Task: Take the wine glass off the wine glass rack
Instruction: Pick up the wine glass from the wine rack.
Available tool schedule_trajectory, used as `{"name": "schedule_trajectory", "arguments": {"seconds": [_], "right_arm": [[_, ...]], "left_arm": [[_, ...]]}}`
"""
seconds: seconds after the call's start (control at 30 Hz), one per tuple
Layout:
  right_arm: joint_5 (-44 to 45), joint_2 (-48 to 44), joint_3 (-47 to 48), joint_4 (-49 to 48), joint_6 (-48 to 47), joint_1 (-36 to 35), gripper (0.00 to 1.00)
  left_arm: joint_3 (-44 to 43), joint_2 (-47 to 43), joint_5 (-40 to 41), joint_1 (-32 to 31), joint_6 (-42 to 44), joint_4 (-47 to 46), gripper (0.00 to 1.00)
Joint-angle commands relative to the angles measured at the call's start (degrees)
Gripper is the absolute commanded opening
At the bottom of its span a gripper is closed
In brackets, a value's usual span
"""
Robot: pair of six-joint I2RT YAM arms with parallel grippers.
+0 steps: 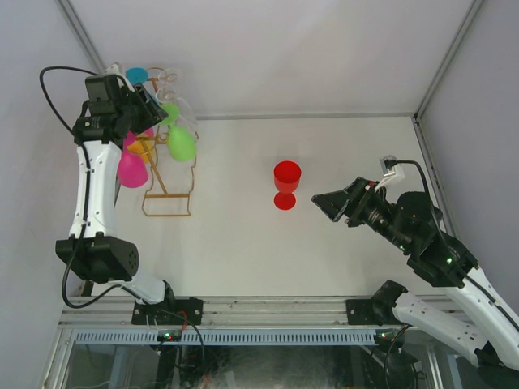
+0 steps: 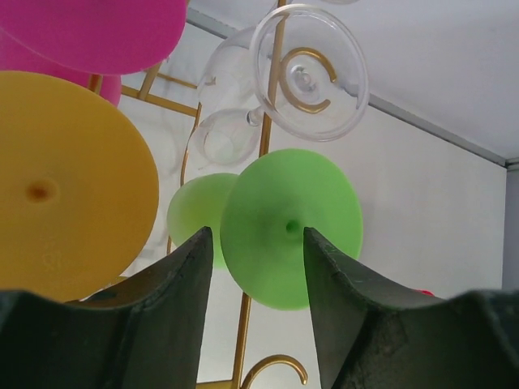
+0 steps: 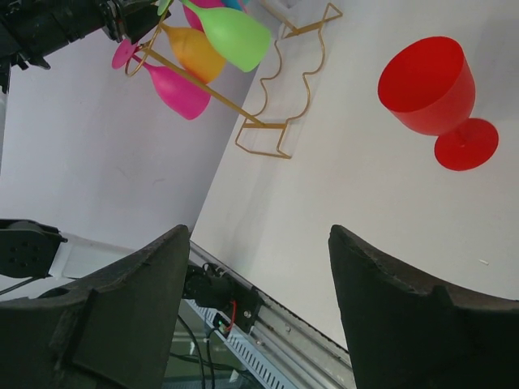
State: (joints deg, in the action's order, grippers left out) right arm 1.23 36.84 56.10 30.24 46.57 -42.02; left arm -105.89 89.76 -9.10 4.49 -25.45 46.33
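Observation:
The gold wire wine glass rack (image 1: 168, 214) stands at the table's far left with several wine glasses hanging from it: green (image 1: 180, 142), pink (image 1: 131, 168), orange (image 1: 142, 148), blue (image 1: 136, 75) and clear (image 1: 174, 89). My left gripper (image 1: 158, 109) is raised beside the rack's upper hooks. In the left wrist view its jaws (image 2: 258, 235) stand open, apart from the green glass's round foot (image 2: 276, 203), which shows just beyond them. The rack's spine (image 2: 242, 327) runs behind. My right gripper (image 1: 324, 201) hangs open and empty over the table, to the right of a red glass (image 1: 286, 182).
The red glass (image 3: 430, 85) stands upright mid-table, off the rack. The orange foot (image 2: 57, 194) and pink foot (image 2: 97, 32) crowd the left of my left fingers, and the clear glass (image 2: 308, 73) hangs above. White walls close the left, right and back sides.

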Motion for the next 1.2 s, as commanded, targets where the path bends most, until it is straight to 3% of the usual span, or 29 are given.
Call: {"name": "schedule_trajectory", "arguments": {"seconds": [0.0,0.77,1.0,1.17], "right_arm": [[1.75,-0.51,0.12,-1.53,1.16,-0.26,0.69],[1.49,0.18,-0.28,-2.19,1.77,-0.26,0.69],[1.23,0.29,-0.27,-1.97,2.2,-0.26,0.69],[1.23,-0.03,-0.29,-1.93,2.42,-0.26,0.69]], "left_arm": [[1.86,-0.85,0.3,0.55,-1.9,-3.13,0.51],[4.21,-4.33,0.37,1.28,-5.05,-5.8,0.19],[9.67,-7.52,-2.97,2.47,-10.81,-11.1,0.01],[13.31,-9.36,-4.95,3.12,-16.03,-15.51,0.0]]}}
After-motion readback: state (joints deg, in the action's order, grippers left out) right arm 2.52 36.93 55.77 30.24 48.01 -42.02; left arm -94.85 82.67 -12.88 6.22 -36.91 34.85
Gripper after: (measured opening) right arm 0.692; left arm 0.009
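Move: The left hand's half-open fingers are already at the green glass's flat foot, whose middle lies about 1 cm ahead, 1 cm right and 1 cm below. The orange glass's foot is roughly 8 cm to the left and 2 cm back; the clear glass's foot is some 7 cm ahead and 1 cm right, the front pink glass's foot about 6 cm ahead and 7 cm left. From the right hand, the green foot lies around 21 cm ahead and 35 cm left, at nearly equal height. The left hand eases about 1 cm farther forward and slightly down over the green glass's foot while its fingers steadily close from half open to shut, pinching the thin foot near its rim. As they shut, it rises some 2 cm from its lowest point and draws back a little over 1 cm, rolling about 10 degrees so its left side drops and tipping slightly nose-up. ##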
